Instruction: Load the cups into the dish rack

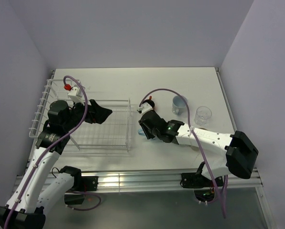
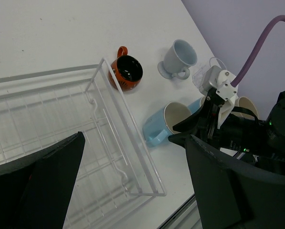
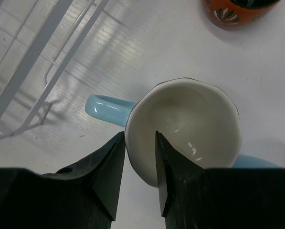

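Note:
A light blue cup [image 3: 190, 119] with a pale inside sits on the table just right of the dish rack [image 1: 104, 129], its handle pointing toward the rack. My right gripper [image 3: 141, 136] straddles its rim, one finger outside and one inside, closing on the wall. In the left wrist view the same cup [image 2: 156, 129] shows beside the right gripper [image 2: 190, 131]. A red-orange cup [image 2: 125, 72] stands by the rack's corner. Another pale blue cup [image 1: 179, 104] stands further back. A cream cup [image 2: 245, 107] peeks out behind the right arm. My left gripper [image 1: 101, 114] hangs open over the rack.
A clear glass [image 1: 203, 115] stands right of the pale blue cup. The rack's raised end [image 1: 42, 105] lies along the left wall. The table's front rail [image 1: 142, 179] runs below both arms.

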### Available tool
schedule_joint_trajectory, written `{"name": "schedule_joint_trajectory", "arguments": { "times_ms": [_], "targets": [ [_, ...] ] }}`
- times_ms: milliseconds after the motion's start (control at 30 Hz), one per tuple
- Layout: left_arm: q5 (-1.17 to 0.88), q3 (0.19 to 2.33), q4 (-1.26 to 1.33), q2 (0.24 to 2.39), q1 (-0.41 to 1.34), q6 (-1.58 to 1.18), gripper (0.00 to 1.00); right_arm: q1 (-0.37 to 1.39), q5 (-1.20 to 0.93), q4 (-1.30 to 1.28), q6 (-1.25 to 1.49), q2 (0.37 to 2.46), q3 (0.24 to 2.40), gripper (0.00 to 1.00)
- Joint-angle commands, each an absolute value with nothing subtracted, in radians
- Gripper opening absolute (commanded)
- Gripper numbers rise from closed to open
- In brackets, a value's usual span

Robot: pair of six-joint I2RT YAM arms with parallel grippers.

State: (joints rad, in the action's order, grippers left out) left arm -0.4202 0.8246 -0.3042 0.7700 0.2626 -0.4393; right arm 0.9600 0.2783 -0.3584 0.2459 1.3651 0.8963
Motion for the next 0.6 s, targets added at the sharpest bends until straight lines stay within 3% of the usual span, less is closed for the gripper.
{"name": "schedule_joint_trajectory", "arguments": {
  "times_ms": [0, 300, 500, 567],
  "targets": [
    [-0.416, 0.838, -0.288, 0.772, 0.265, -0.437, 0.93, 0.969, 0.305, -0.373, 0.225, 1.377, 0.953, 0.38],
    [-0.414, 0.838, -0.291, 0.775, 0.265, -0.439, 0.93, 0.969, 0.282, -0.405, 0.213, 1.424, 0.976, 0.31],
    [-0.416, 0.839, -0.29, 0.779, 0.267, -0.44, 0.93, 0.971, 0.285, -0.423, 0.232, 1.419, 0.994, 0.0],
    [-0.416, 0.838, -0.29, 0.779, 0.267, -0.44, 0.93, 0.968, 0.278, -0.442, 0.236, 1.401, 1.015, 0.0]
  ]
}}
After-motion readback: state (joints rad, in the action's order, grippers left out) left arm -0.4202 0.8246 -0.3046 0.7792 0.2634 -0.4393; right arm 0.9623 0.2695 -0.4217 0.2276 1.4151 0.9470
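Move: The right gripper is already astride the left rim of the blue mug nearest the rack, beside its handle; that mug's middle lies about 2 cm ahead, 3 cm right and 4 cm below. The red mug stands some 13 cm ahead and 1 cm right, the other blue mug about 1 cm ahead and 16 cm right, the dish rack's near side roughly 9 cm left and 4 cm ahead. From the left gripper the blue mug is about 21 cm right, level fore and aft, and 21 cm below. Ease the right gripper barely down, about half a centimetre, with one finger inside the blue mug and the other outside. Then, almost in place, shut the fingers from under half open to nearly closed, so that they pinch the mug's wall at the rim beside the handle; the wrist hardly turns. ##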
